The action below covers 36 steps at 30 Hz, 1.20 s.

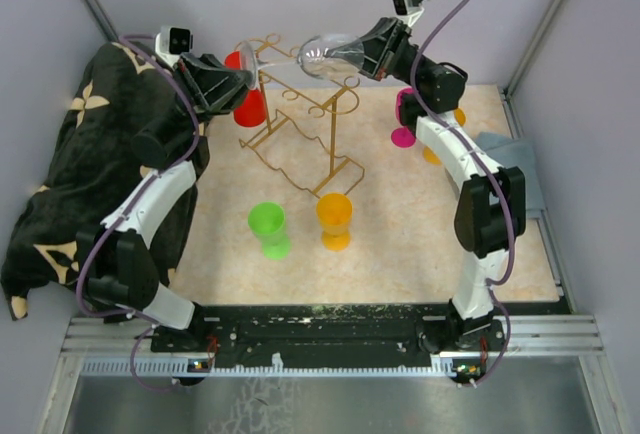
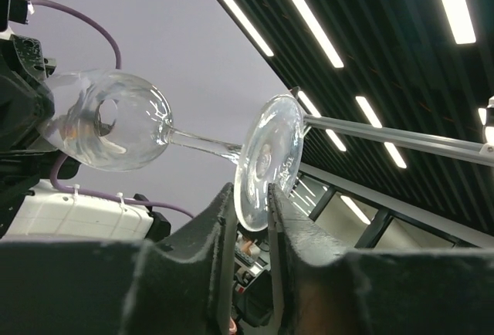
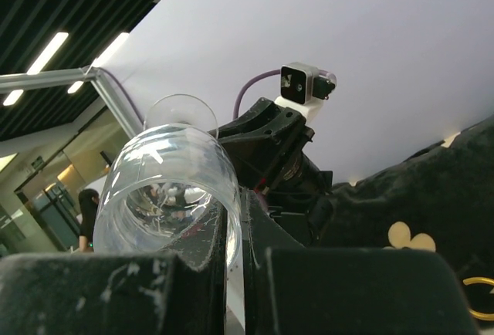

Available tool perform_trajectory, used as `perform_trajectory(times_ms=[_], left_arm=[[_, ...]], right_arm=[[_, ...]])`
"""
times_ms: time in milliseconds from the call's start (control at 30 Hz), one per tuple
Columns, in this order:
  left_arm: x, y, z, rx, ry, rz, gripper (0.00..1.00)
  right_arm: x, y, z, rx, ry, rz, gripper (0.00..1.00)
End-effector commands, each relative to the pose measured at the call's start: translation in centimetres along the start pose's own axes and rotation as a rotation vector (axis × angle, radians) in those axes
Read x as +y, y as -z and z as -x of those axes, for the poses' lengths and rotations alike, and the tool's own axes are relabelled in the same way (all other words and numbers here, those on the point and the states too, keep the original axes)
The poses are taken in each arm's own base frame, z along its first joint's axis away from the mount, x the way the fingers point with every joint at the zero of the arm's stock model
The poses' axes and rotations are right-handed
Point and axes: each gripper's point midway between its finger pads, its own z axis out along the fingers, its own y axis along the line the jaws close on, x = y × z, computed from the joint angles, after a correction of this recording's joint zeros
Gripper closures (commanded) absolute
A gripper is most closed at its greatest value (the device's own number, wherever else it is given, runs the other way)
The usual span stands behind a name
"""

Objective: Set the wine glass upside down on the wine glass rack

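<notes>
The clear wine glass [image 1: 325, 53] lies on its side in the air above the gold wire wine glass rack [image 1: 300, 134]. My right gripper [image 1: 362, 54] is shut on the bowl's rim, one finger inside the glass [image 3: 174, 188] and one outside; it [image 3: 241, 227] pinches the wall. My left gripper [image 1: 248, 78] has its jaws on either side of the glass's round foot [image 2: 266, 157]. In the left wrist view the jaws [image 2: 251, 204] stand narrow and close against the foot. Whether they press on it does not show.
A red cup hangs upside down on the rack. Around the rack stand a green cup [image 1: 268, 229], an orange cup [image 1: 334, 220] and a magenta cup [image 1: 404, 120]. A black patterned blanket [image 1: 70, 164] covers the left side. A grey cloth [image 1: 512, 159] lies at the right edge.
</notes>
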Motion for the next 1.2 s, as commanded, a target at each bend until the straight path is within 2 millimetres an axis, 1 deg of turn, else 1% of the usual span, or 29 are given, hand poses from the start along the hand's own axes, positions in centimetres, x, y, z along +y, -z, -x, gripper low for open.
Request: perform_trajectory(times_ms=[0, 67, 167, 367, 400, 467, 533, 633, 767, 867, 1167], left_arm=[[-4.5, -0.4, -2.3, 0.084, -0.039, -0.124, 0.78], [-4.5, -0.4, -2.3, 0.081, -0.035, -0.125, 0.9], [-4.5, -0.3, -2.1, 0.064, -0.029, -0.126, 1.0], [-4.6, -0.4, -2.0, 0.054, -0.028, -0.119, 1.0], [-4.7, -0.5, -2.0, 0.056, -0.032, -0.12, 1.0], [-5.0, -0.7, -2.1, 0.068, -0.044, -0.125, 1.0], [-5.4, -0.9, -2.1, 0.078, -0.05, -0.129, 1.0], [-6.0, -1.2, -1.9, 0.077, -0.061, -0.139, 1.0], [-6.5, -1.2, -1.4, 0.068, -0.073, -0.133, 1.0], [-7.0, -1.1, -0.9, 0.06, -0.084, -0.133, 1.0], [-9.2, -1.1, 0.6, 0.035, -0.151, -0.131, 1.0]], right_arm=[[3.3, -1.2, 1.2, -0.03, 0.082, 0.083, 1.0], [3.3, -1.3, 1.2, -0.031, 0.081, 0.082, 1.0], [3.3, -1.3, 1.3, -0.03, 0.082, 0.08, 1.0], [3.3, -1.2, 1.2, -0.028, 0.083, 0.078, 1.0], [3.3, -1.2, 1.1, -0.031, 0.086, 0.08, 0.98], [3.2, -1.1, 1.1, -0.037, 0.084, 0.079, 0.82], [3.0, -0.9, 1.0, -0.04, 0.083, 0.075, 0.71], [3.0, -0.8, 0.8, -0.032, 0.088, 0.077, 0.63], [2.9, -0.6, 0.9, -0.029, 0.092, 0.071, 0.6], [2.7, 0.0, 1.0, -0.034, 0.094, 0.057, 0.58], [1.0, 2.0, 0.8, -0.009, 0.119, -0.042, 0.57]])
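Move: The clear wine glass's foot stands between the left hand's open fingertips, its middle some 3 cm above, 2 cm right and 1 cm ahead of that hand; the red glass already hangs on the rack, about 12 cm ahead, 2 cm left and 20 cm lower. The right hand still grips the bowl, with the foot about 19 cm to its left, level fore-and-aft and 2 cm above; the rack's middle lies roughly 12 cm left, 11 cm ahead and 28 cm below. The left fingers pinch the foot, the right lets go of the bowl, then left rises leftward about 5 cm. ##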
